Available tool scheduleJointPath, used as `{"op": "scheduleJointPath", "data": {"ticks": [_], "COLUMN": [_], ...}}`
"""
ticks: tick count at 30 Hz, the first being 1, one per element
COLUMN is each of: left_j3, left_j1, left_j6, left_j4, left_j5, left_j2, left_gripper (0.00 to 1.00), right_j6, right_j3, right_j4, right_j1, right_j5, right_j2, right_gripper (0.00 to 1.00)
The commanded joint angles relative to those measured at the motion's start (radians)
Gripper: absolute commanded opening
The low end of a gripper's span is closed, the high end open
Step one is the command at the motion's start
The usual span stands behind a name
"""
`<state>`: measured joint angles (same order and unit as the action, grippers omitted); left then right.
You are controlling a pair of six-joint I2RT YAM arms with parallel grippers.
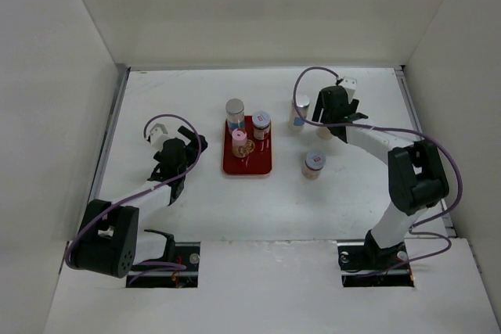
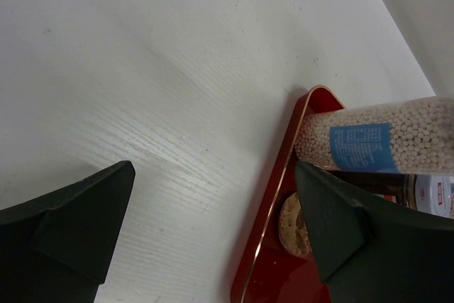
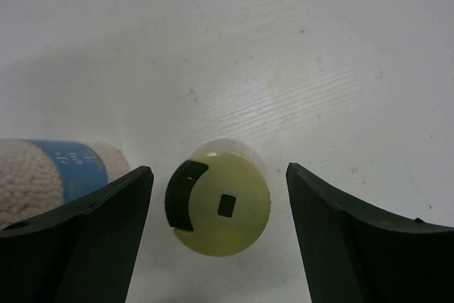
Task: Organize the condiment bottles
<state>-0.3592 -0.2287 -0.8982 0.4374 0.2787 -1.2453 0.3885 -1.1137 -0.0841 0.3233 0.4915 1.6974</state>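
A red tray [image 1: 249,163] holds a silver-capped jar [image 1: 235,108], a red-labelled jar [image 1: 261,123] and a pink-capped jar [image 1: 239,144]. A blue-labelled bottle [image 1: 300,111] and a white-topped jar [image 1: 315,163] stand on the table to its right. My right gripper [image 1: 324,124] is open, directly above a yellow-cream-capped shaker [image 3: 220,204], its fingers either side without touching. The blue-labelled bottle [image 3: 50,172] is just left of it. My left gripper [image 1: 194,146] is open and empty beside the tray's left rim [image 2: 273,204]. The bead-filled blue-labelled jar [image 2: 383,140] shows there.
White walls enclose the table on three sides. A raised rail runs along the left edge [image 1: 109,138] and the right edge [image 1: 415,115]. A jar of brown granules [image 2: 292,226] stands in the tray behind my left gripper's right finger [image 2: 355,239].
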Motion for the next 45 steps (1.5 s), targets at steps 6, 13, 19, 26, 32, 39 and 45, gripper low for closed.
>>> {"op": "scheduleJointPath", "data": {"ticks": [6, 13, 19, 26, 32, 39, 45], "left_j3": [-0.001, -0.001, -0.001, 0.002, 0.002, 0.003, 0.003], "left_j1": [0.010, 0.010, 0.010, 0.010, 0.010, 0.010, 0.010], "left_j6": [-0.005, -0.005, -0.005, -0.005, -0.005, -0.005, -0.005], "left_j4": [0.049, 0.049, 0.049, 0.049, 0.049, 0.049, 0.049], "left_j5": [-0.004, -0.004, -0.004, -0.004, -0.004, -0.004, -0.004], "left_j2": [0.009, 0.009, 0.009, 0.017, 0.018, 0.023, 0.021], "left_gripper": [1.00, 1.00, 1.00, 1.00, 1.00, 1.00, 1.00], "right_j6": [0.038, -0.005, -0.074, -0.048, -0.013, 0.003, 0.003], "right_j3": [-0.040, 0.058, 0.095, -0.007, -0.112, -0.169, -0.176], "right_j4": [0.009, 0.084, 0.124, 0.113, 0.116, 0.115, 0.145], "right_j1": [-0.017, 0.042, 0.199, 0.409, 0.493, 0.503, 0.483], "right_j5": [-0.013, 0.192, 0.176, 0.042, -0.036, -0.071, -0.042], "right_j2": [0.001, -0.212, -0.367, -0.236, -0.072, 0.063, 0.143], "right_gripper": [0.59, 0.44, 0.43, 0.43, 0.42, 0.43, 0.41]}}
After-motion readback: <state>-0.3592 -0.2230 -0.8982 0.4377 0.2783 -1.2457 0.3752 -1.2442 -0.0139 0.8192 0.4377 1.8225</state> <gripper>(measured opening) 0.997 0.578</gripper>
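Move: The yellow-lidded bottle stands right between the open fingers of the right hand, its middle some 2 cm below them. Its slot in the red tray is about 6 cm back and 25 cm left, just beyond which the pink-lidded bottle stands, 7 cm back and 31 cm left. The tall blue-label bottle is about 10 cm left and 3 cm farther out; the loose jar is 13 cm back and 5 cm left. From the left hand the yellow-lidded bottle lies about 53 cm right and 5 cm ahead. Sinking barely 1 cm, the right hand closes its fingers on the yellow-lidded bottle, lifts it some 14 cm while drawing back, and swings it about 25 cm left past the near side of the blue-label bottle, turning roughly 30 degrees counter-clockwise. Over the latter half it lowers the bottle into the red tray beside the pink-lidded one, still gripping it. ##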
